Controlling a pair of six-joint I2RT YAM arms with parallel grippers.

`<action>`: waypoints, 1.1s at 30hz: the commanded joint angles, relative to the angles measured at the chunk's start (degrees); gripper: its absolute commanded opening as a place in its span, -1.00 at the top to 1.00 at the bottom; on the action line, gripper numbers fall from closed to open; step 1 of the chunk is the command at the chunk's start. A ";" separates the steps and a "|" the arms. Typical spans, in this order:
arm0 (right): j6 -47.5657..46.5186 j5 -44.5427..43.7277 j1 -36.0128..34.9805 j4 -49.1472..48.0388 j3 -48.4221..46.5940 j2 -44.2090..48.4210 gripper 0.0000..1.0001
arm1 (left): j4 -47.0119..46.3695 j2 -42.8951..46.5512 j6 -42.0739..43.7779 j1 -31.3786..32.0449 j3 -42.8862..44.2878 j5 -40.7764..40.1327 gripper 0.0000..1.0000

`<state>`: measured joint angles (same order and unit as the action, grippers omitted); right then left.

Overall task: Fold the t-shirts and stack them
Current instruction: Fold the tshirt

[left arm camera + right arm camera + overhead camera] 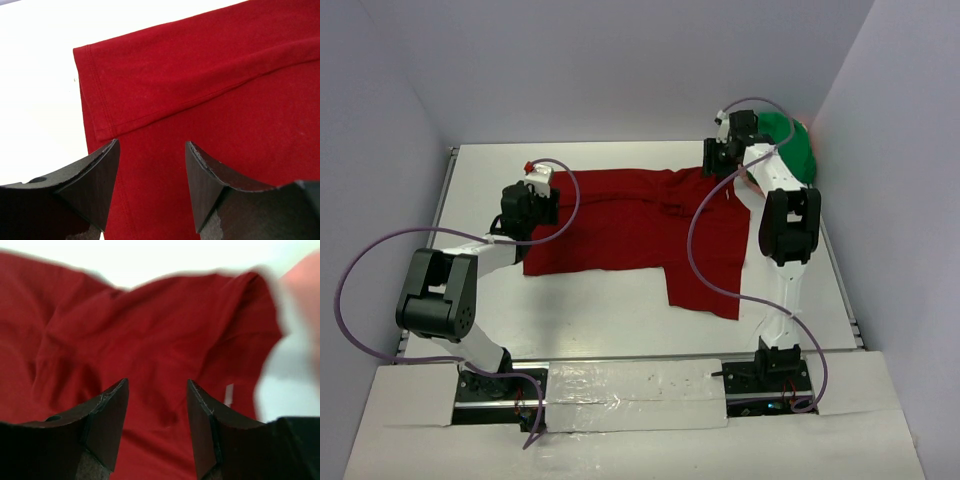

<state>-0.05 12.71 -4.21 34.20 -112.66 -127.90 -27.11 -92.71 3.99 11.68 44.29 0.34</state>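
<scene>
A large dark red t-shirt (pixel 640 225) lies spread across the middle of the table, with rumpled folds at its far right. My left gripper (pixel 544 200) hovers over the shirt's left end. In the left wrist view it (pixel 152 145) is open above the red t-shirt (pixel 200 90), near the hemmed corner, holding nothing. My right gripper (pixel 718 162) is over the shirt's far right corner. It (pixel 157 382) stands open above the rumpled red t-shirt (pixel 150 325). A bright green t-shirt (pixel 792 142) sits at the back right behind the right arm. A blurred salmon-pink cloth (pixel 304 285) shows at the right.
White table (pixel 600 300) with bare surface in front of the red shirt. Walls enclose the left, back and right sides. Purple cables (pixel 705 250) loop from both arms, the right one hanging over the shirt.
</scene>
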 commanded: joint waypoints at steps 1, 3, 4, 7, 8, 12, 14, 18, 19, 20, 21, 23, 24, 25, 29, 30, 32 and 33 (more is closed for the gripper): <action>5.85 11.88 1.30 5.88 -3.27 -1.74 -0.13 | -0.31 0.51 0.85 0.36 2.11 0.45 -0.28; 6.73 13.56 2.10 6.15 -1.96 -1.83 -0.12 | -0.40 0.51 0.85 0.36 2.03 0.54 -0.28; 6.65 13.92 2.27 6.23 -1.43 -1.74 -0.12 | -0.40 0.51 0.85 0.36 2.11 0.54 -0.28; 6.38 13.57 2.71 5.80 0.42 -1.04 -0.11 | -0.31 0.51 0.85 0.36 2.11 0.54 -0.28; 6.30 12.79 2.89 5.45 0.86 -0.78 -0.11 | -0.31 0.51 0.85 0.36 2.03 0.63 -0.28; 4.72 7.78 3.33 4.13 3.49 0.54 -0.11 | -0.48 0.77 0.85 0.36 1.76 0.54 -0.27; 4.36 5.06 3.59 3.25 4.64 1.24 -0.10 | -0.48 0.77 0.85 0.36 1.85 0.54 -0.28; 3.40 0.92 3.77 1.76 5.35 1.60 -0.09 | -0.31 0.60 0.85 0.36 2.03 0.45 -0.28; 3.13 0.39 3.77 1.58 5.35 1.60 -0.09 | -0.31 0.60 0.85 0.36 1.94 0.45 -0.28; 2.78 -0.14 3.77 1.23 5.43 1.68 -0.08 | -0.31 0.60 0.85 0.36 1.94 0.37 -0.28; 2.43 -0.66 3.86 0.79 5.61 1.77 -0.08 | -0.31 0.51 0.85 0.36 2.11 0.36 -0.28; 1.82 -1.37 3.77 -1.05 6.05 2.12 -0.08 | -0.13 0.42 0.85 0.36 2.20 0.36 -0.28; 1.55 -1.20 3.86 -1.67 6.14 2.21 -0.08 | -0.13 0.42 0.76 0.36 2.29 0.28 -0.28; 1.37 -1.28 3.86 -2.37 5.62 1.95 -0.08 | -0.13 0.42 0.84 0.36 2.20 0.28 -0.28; 1.55 3.01 3.86 -2.12 2.90 -0.33 -0.07 | -0.05 0.25 0.84 0.36 2.38 0.28 -0.28; 1.81 3.89 5.16 -1.94 2.19 -0.86 -0.07 | 0.04 0.25 0.76 0.36 2.46 0.19 -0.28; 2.51 5.74 5.70 -1.07 -0.44 -2.88 -0.06 | 0.13 0.25 0.76 0.36 2.46 0.19 -0.28; 2.86 6.36 5.96 -0.19 -1.58 -4.45 -0.06 | 0.04 0.25 0.76 0.36 2.38 0.19 -0.28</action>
<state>2.31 16.03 -0.05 34.72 -109.40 -131.07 -26.87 -92.71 4.21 11.68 44.29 0.32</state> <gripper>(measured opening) 0.534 0.639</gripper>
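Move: The right hand is open over the far right part of the red t-shirt. The folded flap's loose edge lies about 3 cm to its right, 1 cm back and 8 cm below. Beyond that on the table, the pink cloth is roughly 15 cm right and level with the hand; the green t-shirt is some 17 cm right and 8 cm ahead. From the left hand, that edge lies about 46 cm right, 9 cm ahead and 9 cm below. Down and back over the red t-shirt goes the right hand, sinking about 6 cm while its fingers tip some 15 degrees more steeply downward. It slides about 3 cm right over the folded flap's loose edge, then eases forward 2 to 3 cm and rises a touch, the wrist tipping partly back. The fingers stay open, astride that edge and seemingly just above it. ##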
